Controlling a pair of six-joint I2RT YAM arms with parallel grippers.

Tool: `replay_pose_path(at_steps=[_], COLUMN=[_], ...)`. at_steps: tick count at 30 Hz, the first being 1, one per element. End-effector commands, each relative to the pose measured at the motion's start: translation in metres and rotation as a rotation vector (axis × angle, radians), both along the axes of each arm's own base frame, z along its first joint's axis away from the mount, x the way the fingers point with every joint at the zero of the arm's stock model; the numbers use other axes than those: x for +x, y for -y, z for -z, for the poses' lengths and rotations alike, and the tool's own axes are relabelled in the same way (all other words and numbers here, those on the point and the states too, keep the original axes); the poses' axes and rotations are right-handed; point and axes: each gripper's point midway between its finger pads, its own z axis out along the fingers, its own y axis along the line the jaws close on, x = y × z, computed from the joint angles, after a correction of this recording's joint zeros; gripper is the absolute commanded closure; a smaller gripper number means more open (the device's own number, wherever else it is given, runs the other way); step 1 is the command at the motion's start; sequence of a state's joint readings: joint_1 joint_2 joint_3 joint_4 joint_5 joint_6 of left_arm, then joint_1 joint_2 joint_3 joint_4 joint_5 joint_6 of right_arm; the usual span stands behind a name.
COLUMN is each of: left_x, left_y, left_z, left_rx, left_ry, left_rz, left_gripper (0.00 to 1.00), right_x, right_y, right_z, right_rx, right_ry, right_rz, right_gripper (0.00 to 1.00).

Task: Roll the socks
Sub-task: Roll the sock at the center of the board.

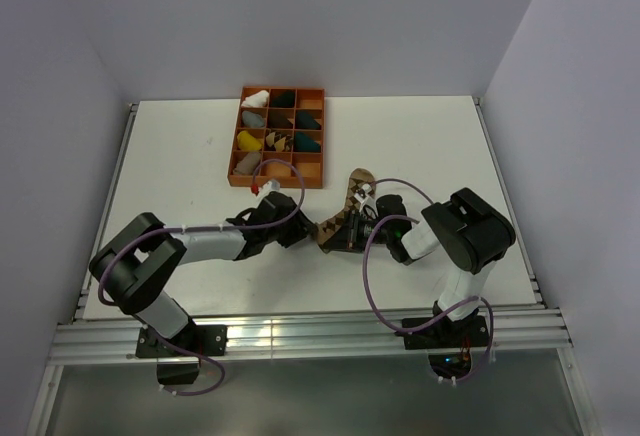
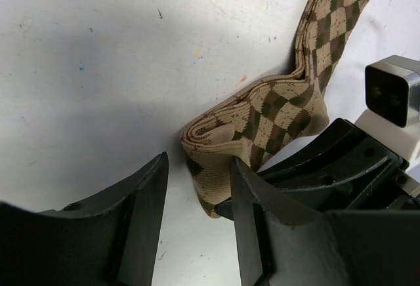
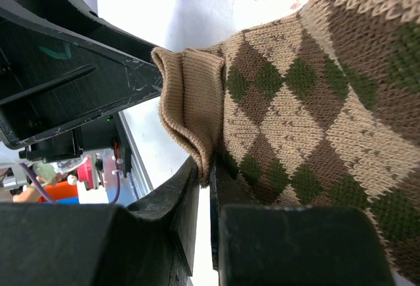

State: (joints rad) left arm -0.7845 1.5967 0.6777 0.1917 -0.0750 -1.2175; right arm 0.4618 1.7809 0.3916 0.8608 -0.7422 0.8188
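Note:
The socks (image 1: 345, 211) show as a tan-and-brown argyle strip lying on the white table between my two arms, one end folded over into layers. In the left wrist view the folded end (image 2: 259, 115) lies just ahead of my left gripper (image 2: 197, 197), which is open with part of the fold between its fingers; its right finger (image 2: 252, 220) is beside the fold. My right gripper (image 3: 210, 174) is shut on the plain tan ribbed edge of the argyle sock (image 3: 315, 102). From above, the left gripper (image 1: 300, 228) and right gripper (image 1: 345, 234) nearly meet. No plain tan sock can be told apart.
An orange divided tray (image 1: 324, 126) holding several rolled sock bundles stands at the back centre. Grey walls close in the table on three sides. A metal rail (image 1: 300, 336) runs along the near edge by the arm bases.

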Motion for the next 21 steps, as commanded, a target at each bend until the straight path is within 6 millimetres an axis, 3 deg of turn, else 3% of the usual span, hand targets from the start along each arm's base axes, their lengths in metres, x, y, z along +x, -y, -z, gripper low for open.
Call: replay_pose_path(at_steps=[1, 10, 18, 20, 21], left_x=[0.004, 0.003, -0.003, -0.003, -0.004], left_y=[0.011, 0.019, 0.018, 0.017, 0.016], left_z=[-0.018, 0.001, 0.026, 0.029, 0.029], left_rx=[-0.062, -0.016, 0.053, 0.070, 0.079], left_ry=[0.045, -0.021, -0.100, -0.111, -0.114], left_rz=[0.017, 0.048, 0.066, 0.070, 0.076], left_gripper=[0.52, 0.55, 0.69, 0.75, 0.77], right_x=[-0.003, -0.001, 0.001, 0.001, 0.006], right_y=[0.007, 0.009, 0.015, 0.020, 0.020], right_z=[0.012, 0.014, 0.015, 0.018, 0.009], right_rx=[-0.025, -0.045, -0.104, -0.147, -0.154], right_ry=[-0.033, -0.039, -0.023, -0.018, 0.019], right_rz=[0.021, 0.027, 0.032, 0.036, 0.044], right_gripper=[1.00, 1.00, 1.00, 0.94, 0.89])
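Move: The sock's folded near end lies about 2 cm to the left hand's right, 1 cm ahead and 2 cm below, just off the half-open fingertips. The sock's far end is roughly 15 cm ahead and 12 cm right, and the sock tray some 26 cm ahead and 9 cm left, both about 3 cm lower. The right hand still pinches a flap of this sock, with the folded near end about 3 cm ahead and 2 cm left of it, level. The left fingers close to about half their former gap and pinch the folded near end of the sock beside the right gripper. After a brief hover, that hand has gone about 2 cm right and 1.5 cm down onto it, its fingers tipping slightly steeper. The right hand keeps its hold on the flap almost in place. ##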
